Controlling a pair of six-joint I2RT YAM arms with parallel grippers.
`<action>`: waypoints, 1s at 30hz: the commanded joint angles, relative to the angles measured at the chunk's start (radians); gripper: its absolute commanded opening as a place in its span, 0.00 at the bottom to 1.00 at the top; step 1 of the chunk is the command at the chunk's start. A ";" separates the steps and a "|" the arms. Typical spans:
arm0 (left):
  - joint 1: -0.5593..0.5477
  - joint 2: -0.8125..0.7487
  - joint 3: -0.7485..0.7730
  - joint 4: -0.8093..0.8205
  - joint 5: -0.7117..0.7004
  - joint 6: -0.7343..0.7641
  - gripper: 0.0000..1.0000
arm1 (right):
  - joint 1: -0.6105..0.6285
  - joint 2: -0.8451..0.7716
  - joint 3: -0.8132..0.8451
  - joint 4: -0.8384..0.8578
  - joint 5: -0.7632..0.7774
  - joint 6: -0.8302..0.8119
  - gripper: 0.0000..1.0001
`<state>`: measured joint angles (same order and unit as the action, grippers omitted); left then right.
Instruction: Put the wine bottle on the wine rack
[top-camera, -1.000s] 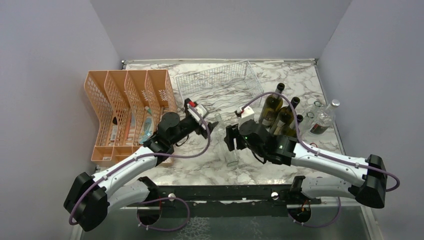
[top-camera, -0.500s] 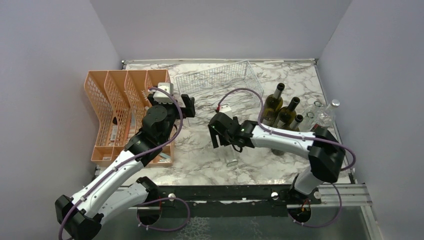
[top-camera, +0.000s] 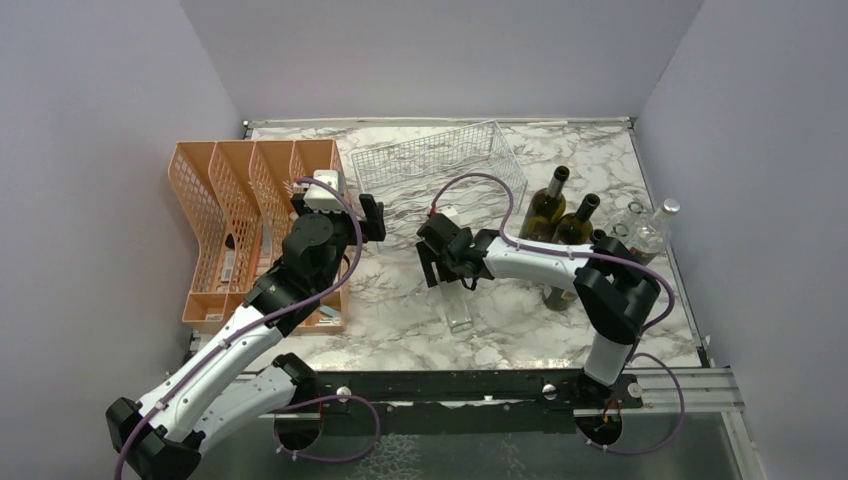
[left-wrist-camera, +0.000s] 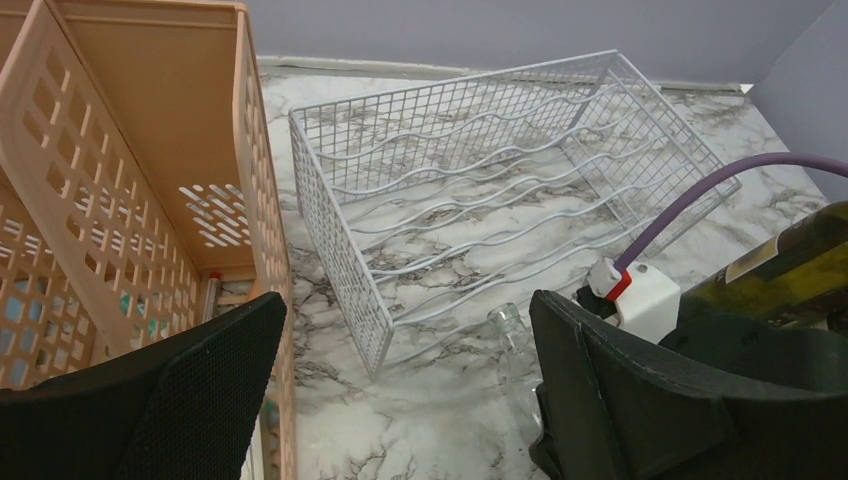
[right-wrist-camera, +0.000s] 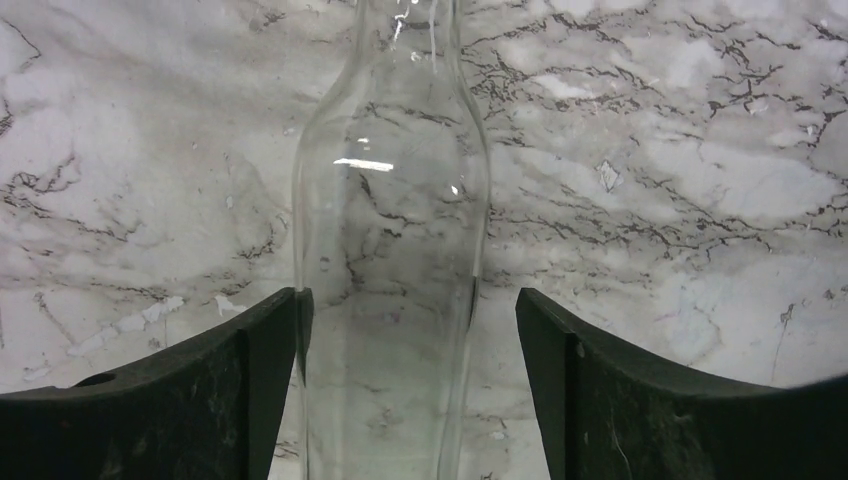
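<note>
A clear glass wine bottle (top-camera: 460, 308) lies on the marble table, its neck pointing towards the wine rack (top-camera: 440, 160), a white wire rack at the back. My right gripper (top-camera: 446, 268) is open and straddles the bottle (right-wrist-camera: 390, 250). Its left finger (right-wrist-camera: 200, 400) touches the glass, while a gap separates the right finger from it. My left gripper (top-camera: 372, 217) hangs open and empty beside the orange organiser, left of the bottle. In the left wrist view the rack (left-wrist-camera: 480, 170) lies ahead and the bottle's neck (left-wrist-camera: 510, 330) shows low.
An orange mesh file organiser (top-camera: 240, 220) stands at the left, close to my left arm. Dark green bottles (top-camera: 548, 210) stand upright at the right, with clear bottles (top-camera: 650, 230) beyond them. Grey walls enclose the table.
My left gripper has drawn back from the bottle's neck, up and left towards the organiser. My right gripper has come down and left onto the bottle and its jaws have widened.
</note>
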<state>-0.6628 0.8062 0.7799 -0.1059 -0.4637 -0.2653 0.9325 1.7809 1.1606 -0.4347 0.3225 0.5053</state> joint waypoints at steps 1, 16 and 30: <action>0.003 0.011 0.026 -0.005 0.018 0.003 0.99 | -0.026 0.037 0.044 0.075 -0.067 -0.093 0.80; 0.004 0.044 0.024 0.016 0.086 -0.035 0.99 | -0.052 -0.041 -0.005 0.123 -0.147 -0.199 0.17; 0.003 0.029 -0.012 0.142 0.323 -0.031 0.99 | -0.052 -0.607 -0.344 0.408 -0.290 -0.277 0.08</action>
<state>-0.6628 0.8536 0.7792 -0.0605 -0.2855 -0.2966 0.8814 1.2785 0.8562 -0.2031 0.0795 0.2279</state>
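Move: The clear wine bottle lies on its side, neck pointing away from the robot, almost between the right hand's open fingers: its middle is some 2 cm ahead, 1 cm left and 1 cm lower. The wire wine rack is centred about 23 cm ahead and 2 cm left, while the green bottles stand roughly 21 cm right and 5 cm ahead. From the left hand the clear bottle is about 16 cm right, 5 cm back and 24 cm below. The right fingers close on the clear bottle's body just below the shoulder, after edging about 2 cm forward along it, and pinch it from both sides. Keeping that grip, the right hand lifts some 10 cm while drawing back about 5 cm and slightly right, turning counter-clockwise and tipping its fingers up. The left hand, still open, drifts nearly 4 cm right towards the bottle. ##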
